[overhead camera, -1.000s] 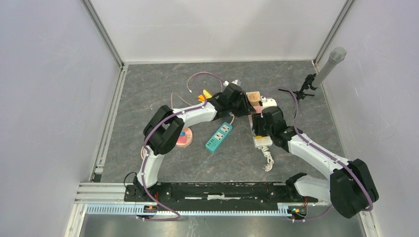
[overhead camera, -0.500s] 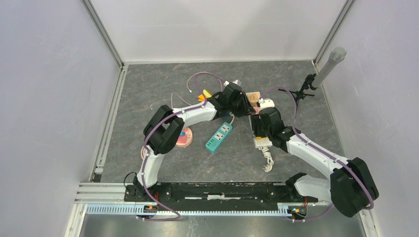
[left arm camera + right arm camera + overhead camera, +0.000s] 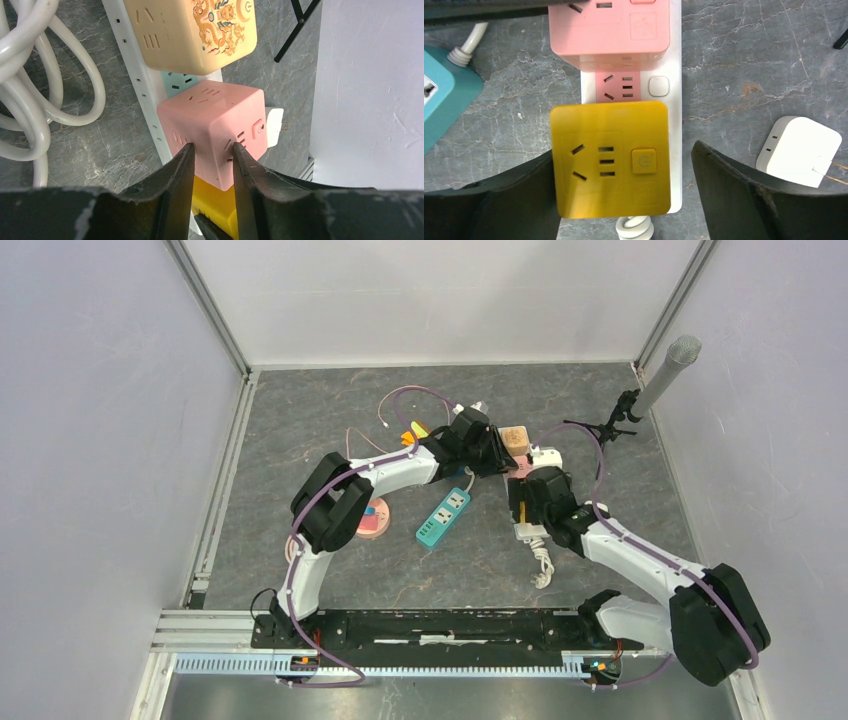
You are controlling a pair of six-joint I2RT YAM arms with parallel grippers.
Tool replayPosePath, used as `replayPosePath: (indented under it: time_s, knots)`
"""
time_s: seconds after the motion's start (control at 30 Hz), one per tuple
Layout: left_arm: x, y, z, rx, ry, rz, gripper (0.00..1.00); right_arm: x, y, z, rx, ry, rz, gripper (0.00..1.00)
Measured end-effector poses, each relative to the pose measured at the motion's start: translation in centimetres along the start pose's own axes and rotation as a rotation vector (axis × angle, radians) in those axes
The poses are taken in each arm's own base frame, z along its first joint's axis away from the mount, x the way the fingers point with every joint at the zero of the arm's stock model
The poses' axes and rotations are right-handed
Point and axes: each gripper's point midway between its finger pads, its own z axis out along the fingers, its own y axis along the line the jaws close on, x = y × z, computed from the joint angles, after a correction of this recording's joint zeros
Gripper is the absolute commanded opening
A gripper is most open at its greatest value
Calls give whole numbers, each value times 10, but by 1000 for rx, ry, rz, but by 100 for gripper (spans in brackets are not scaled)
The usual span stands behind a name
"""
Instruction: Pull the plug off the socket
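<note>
A white power strip (image 3: 671, 90) lies on the table with three cube plugs in it: beige (image 3: 192, 35), pink (image 3: 210, 120) and yellow (image 3: 610, 159). My left gripper (image 3: 211, 147) is part open at the near corner of the pink cube (image 3: 609, 30). My right gripper (image 3: 624, 150) is open wide over the yellow cube. Its left finger sits against the cube's side, and its right finger stands well clear of the strip. In the top view both grippers (image 3: 500, 455) (image 3: 530, 505) meet over the strip, hiding most of it.
A loose white adapter (image 3: 799, 150) lies right of the strip. A teal power strip (image 3: 444, 517) lies to the left, and coiled white cable (image 3: 30, 100) beside the strip. A microphone stand (image 3: 668, 375) is at the back right. A pink disc (image 3: 373, 518) rests near the left arm.
My right gripper's jaws have spread much wider, and the arm has drawn slightly toward the near edge. The left gripper has stayed at the pink cube.
</note>
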Motion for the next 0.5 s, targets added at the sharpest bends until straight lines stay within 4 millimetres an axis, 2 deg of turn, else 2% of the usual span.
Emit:
replayPosePath:
  time_s: [0.1, 0.23, 0.33, 0.5]
  knots:
    - [0, 0, 0, 1, 0, 0, 40, 0, 1, -1, -7, -3, 11, 58]
    - [0, -1, 1, 4, -1, -2, 40, 0, 3, -2, -7, 0, 18, 21]
    - [1, -1, 1, 5, 2, -6, 39, 1, 3, -3, -10, 1, 22, 0]
    - [6, -4, 1, 11, 14, -1, 37, 4, 3, -8, -25, 21, 31, 0]
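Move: The yellow plug stands between the right hand's open fingers, roughly level fore and aft, 1 cm to the left and 1 cm below. The pink plug is about 8 cm ahead and 2 cm left of that hand, the white plug some 11 cm to its right and level with it, the teal power strip about 18 cm left and 2 cm back. From the left hand, the yellow plug lies about 8 cm back and 3 cm right. Right fingers close on the yellow plug's sides, then draw back about 1 cm, left fingers still against pink. ##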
